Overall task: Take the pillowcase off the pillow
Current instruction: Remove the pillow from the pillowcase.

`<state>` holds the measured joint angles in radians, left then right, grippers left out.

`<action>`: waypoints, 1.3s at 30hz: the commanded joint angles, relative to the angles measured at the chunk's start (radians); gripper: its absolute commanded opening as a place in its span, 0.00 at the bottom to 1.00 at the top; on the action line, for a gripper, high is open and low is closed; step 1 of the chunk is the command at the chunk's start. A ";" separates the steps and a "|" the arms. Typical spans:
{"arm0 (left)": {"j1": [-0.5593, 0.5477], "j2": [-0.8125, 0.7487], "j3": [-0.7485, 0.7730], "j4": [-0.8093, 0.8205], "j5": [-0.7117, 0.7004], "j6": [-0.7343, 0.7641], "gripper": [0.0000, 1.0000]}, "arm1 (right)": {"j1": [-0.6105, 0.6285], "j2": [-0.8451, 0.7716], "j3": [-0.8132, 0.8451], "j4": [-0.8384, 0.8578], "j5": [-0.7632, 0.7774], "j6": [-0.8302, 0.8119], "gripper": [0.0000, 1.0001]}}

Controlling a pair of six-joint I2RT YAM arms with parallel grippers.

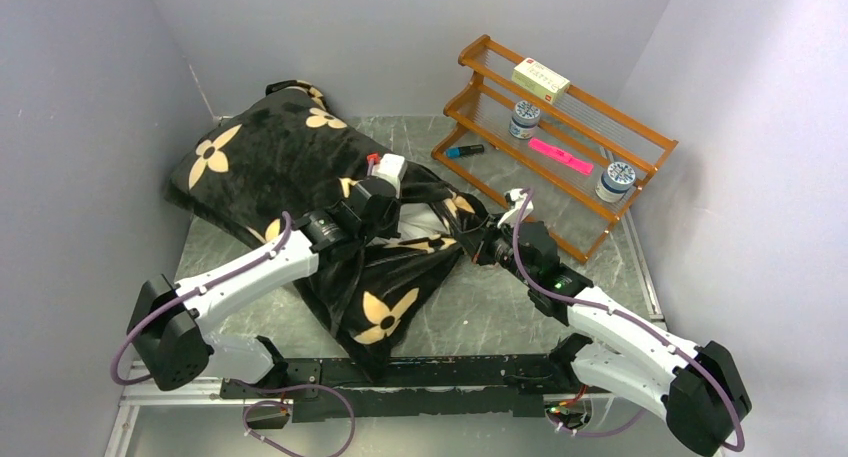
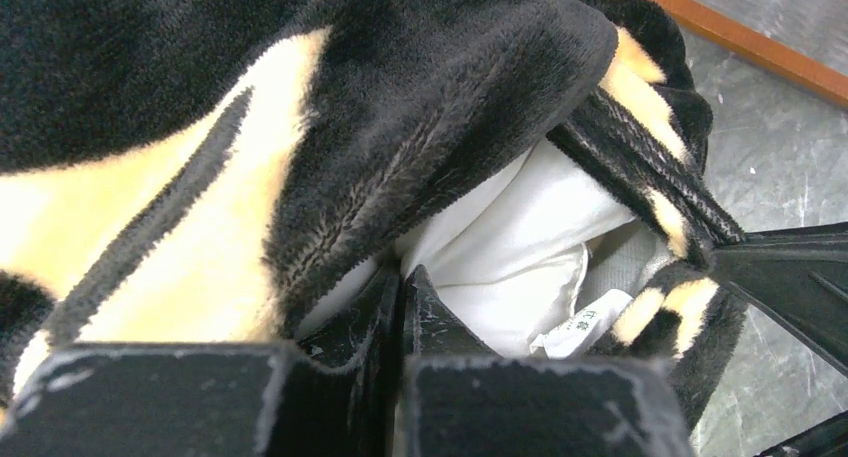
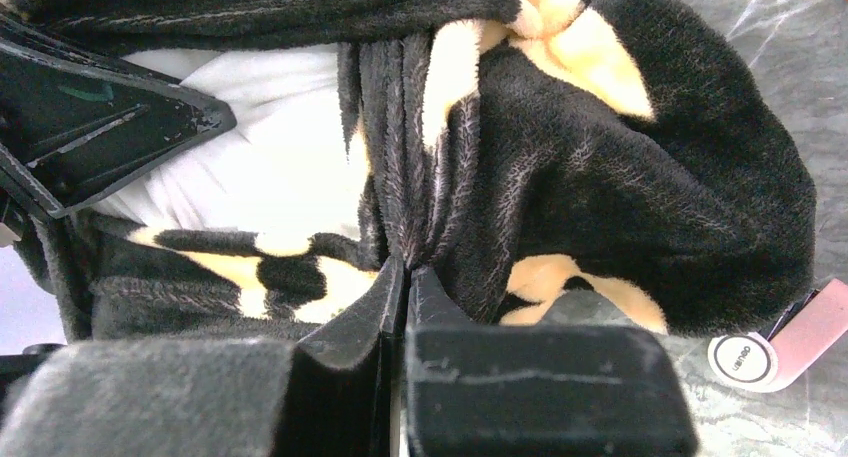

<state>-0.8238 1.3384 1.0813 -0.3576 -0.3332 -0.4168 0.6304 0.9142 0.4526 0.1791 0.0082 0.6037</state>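
The black plush pillowcase [image 1: 270, 147] with tan flowers lies diagonally across the table, still around most of the pillow. At its open end a patch of the white pillow [image 1: 420, 220] shows. My left gripper [image 1: 395, 209] reaches into that opening. In the left wrist view it [image 2: 403, 277] is shut on a fold of the white pillow [image 2: 510, 247], just under the pillowcase hem [image 2: 400, 97]. My right gripper [image 1: 470, 242] faces it from the right, and in the right wrist view it [image 3: 405, 269] is shut on a bunched fold of pillowcase [image 3: 620, 177] beside the pillow [image 3: 270, 157].
A wooden two-tier rack [image 1: 640, 162] stands at the back right with a box, two jars and a pink marker on it. A blue marker [image 1: 465, 151] lies on the table just inside its bottom rail. Walls close in the left, back and right sides.
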 commanded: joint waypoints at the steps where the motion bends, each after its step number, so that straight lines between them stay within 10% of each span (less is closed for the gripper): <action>1: 0.051 -0.077 -0.033 -0.167 -0.118 0.048 0.05 | -0.040 0.007 -0.004 -0.172 0.187 -0.068 0.00; 13: 0.059 -0.115 -0.019 -0.233 -0.239 0.089 0.05 | -0.040 -0.001 0.108 -0.283 0.095 -0.136 0.00; 29: -0.010 -0.109 -0.088 -0.077 -0.083 0.070 0.05 | 0.092 0.226 0.533 -0.446 0.066 -0.236 0.63; 39: -0.011 -0.105 -0.098 -0.061 -0.067 0.036 0.05 | 0.132 0.427 0.744 -0.484 0.077 -0.213 0.78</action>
<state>-0.8349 1.2346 1.0073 -0.3347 -0.3885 -0.3649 0.7425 1.2892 1.1275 -0.2909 0.0696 0.3855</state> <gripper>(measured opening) 0.057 0.767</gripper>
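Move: The right hand holds the gathered end of the pillowcase; the middle of the pillowcase mouth lies about 8 cm to its left and 5 cm ahead, nearly level. The mouth's upper rim is some 8 cm ahead and 8 cm left, and the pink gadget about 8 cm right, 1 cm ahead and 13 cm down. From the left hand, pinching the pillow, the mouth is roughly 6 cm right, 2 cm ahead and 4 cm lower. The right hand first keeps its pinch on the gathered pillowcase, easing back less than a centimetre to the left and up, then opens wide, lets go and swings up about 8 cm, left 6 cm and forward 4 cm, rolling its left side down some 15 degrees, to come open-fingered over the mouth's loose folds towards the left hand. Meanwhile the left hand keeps its fingers shut on the white pillow inside the mouth and draws it left by up to 3 cm, rising about 1 cm, then gives back a centimetre. ##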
